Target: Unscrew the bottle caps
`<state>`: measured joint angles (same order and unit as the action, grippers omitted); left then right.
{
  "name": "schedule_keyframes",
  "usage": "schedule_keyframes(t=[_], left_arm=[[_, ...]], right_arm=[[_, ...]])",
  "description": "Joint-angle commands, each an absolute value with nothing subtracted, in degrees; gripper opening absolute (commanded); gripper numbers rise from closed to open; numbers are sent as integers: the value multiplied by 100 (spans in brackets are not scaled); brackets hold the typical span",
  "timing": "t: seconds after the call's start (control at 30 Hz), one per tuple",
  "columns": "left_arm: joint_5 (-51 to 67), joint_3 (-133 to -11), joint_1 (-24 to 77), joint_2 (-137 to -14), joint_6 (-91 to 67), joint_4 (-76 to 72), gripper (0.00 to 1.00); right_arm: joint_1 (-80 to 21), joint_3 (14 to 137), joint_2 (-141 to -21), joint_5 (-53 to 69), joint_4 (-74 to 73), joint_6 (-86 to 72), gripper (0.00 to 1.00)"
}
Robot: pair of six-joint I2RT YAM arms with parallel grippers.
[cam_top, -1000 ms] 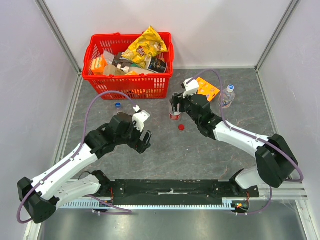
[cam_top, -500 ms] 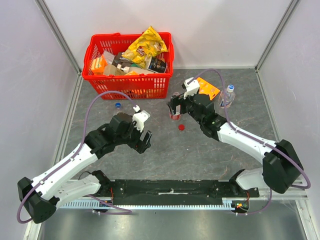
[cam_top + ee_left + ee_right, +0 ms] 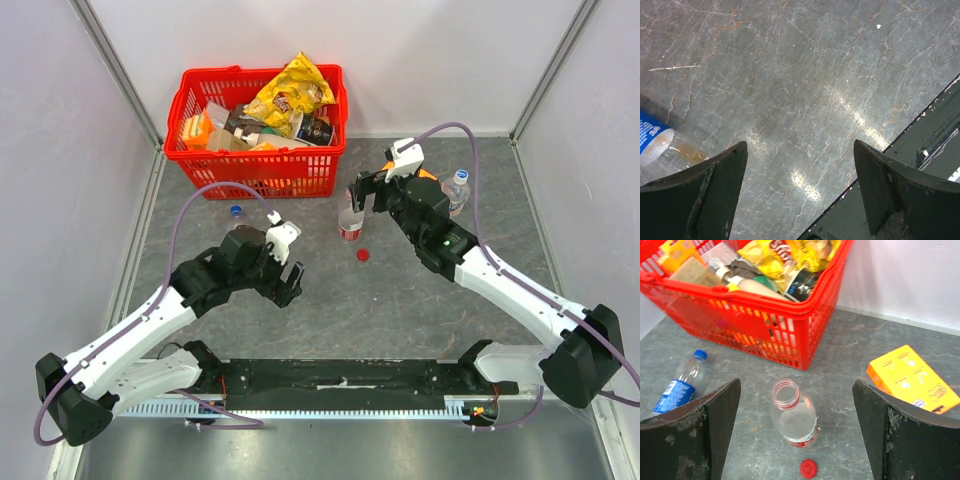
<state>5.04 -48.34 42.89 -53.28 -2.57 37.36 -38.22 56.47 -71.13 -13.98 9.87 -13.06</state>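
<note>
The red-labelled bottle stands upright with its neck open, also in the right wrist view. Its red cap lies on the table beside it. My right gripper is open and empty, above and just in front of this bottle. The blue-labelled bottle lies on its side with its blue cap on, mostly hidden under my left arm. My left gripper is open and empty over bare table, the blue-labelled bottle at its left finger. The nearly plain bottle stands capped at the right.
A red basket full of snack packs stands at the back, also in the right wrist view. An orange box lies right of the red-labelled bottle, partly under my right arm. The black rail runs along the near edge.
My right gripper has lifted and drawn back to the right, off the red-labelled bottle, whose open neck now shows. The left arm has not moved.
</note>
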Motion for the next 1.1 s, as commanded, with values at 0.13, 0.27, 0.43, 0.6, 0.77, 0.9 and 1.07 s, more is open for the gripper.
schedule_keyframes(t=[0.13,0.27,0.43,0.6,0.77,0.9,1.07], left_arm=[[527,-4834,4324,-5353,-105,3604,91],[589,-4834,4324,-5370,-97,3612,91],[624,-4843,4342,-5396,-97,3621,91],[791,-4852,4342,-5458,-79,3621,91],[905,-4869,4359,-5520,-70,3639,91],[958,-4869,4359,-5555,-70,3639,91],[914,-4869,4351,-5537,-88,3647,91]], right_arm=[[-3244,6205,-7181,-1751,316,-1573,98],[-2691,6135,-7242,-1179,325,-1801,98],[-2294,6073,-7172,-1352,255,-1820,98],[-2198,6187,-7119,-2828,-130,-1574,98],[-1978,6161,-7180,-3524,-176,-1494,98],[-1627,6135,-7294,-3577,-167,-1617,98],[-1152,6179,-7576,-3393,-167,-1723,98]])
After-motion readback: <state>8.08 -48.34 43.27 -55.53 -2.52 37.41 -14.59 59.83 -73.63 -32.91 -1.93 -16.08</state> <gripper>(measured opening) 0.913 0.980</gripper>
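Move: The blue-capped bottle I go for next stands about 23 cm to the right of my right hand and 11 cm ahead, its middle some 19 cm lower. The opened bottle is almost under that hand, about 2 cm ahead and 2 cm left. Its loose red cap lies about 4 cm back and 1 cm right, and the orange box 17 cm ahead and 12 cm right. From my left hand the blue-capped bottle is some 29 cm ahead and 38 cm right, slightly lower. I swing my empty right hand away from the opened bottle, about 22 cm to the right and some 5 cm forward, to the blue-capped bottle. It rises a touch at first, then sinks to end about 3 cm lower. On the way I turn it roughly 40 degrees clockwise and tip it slightly down, fingers staying wide open and touching nothing. ##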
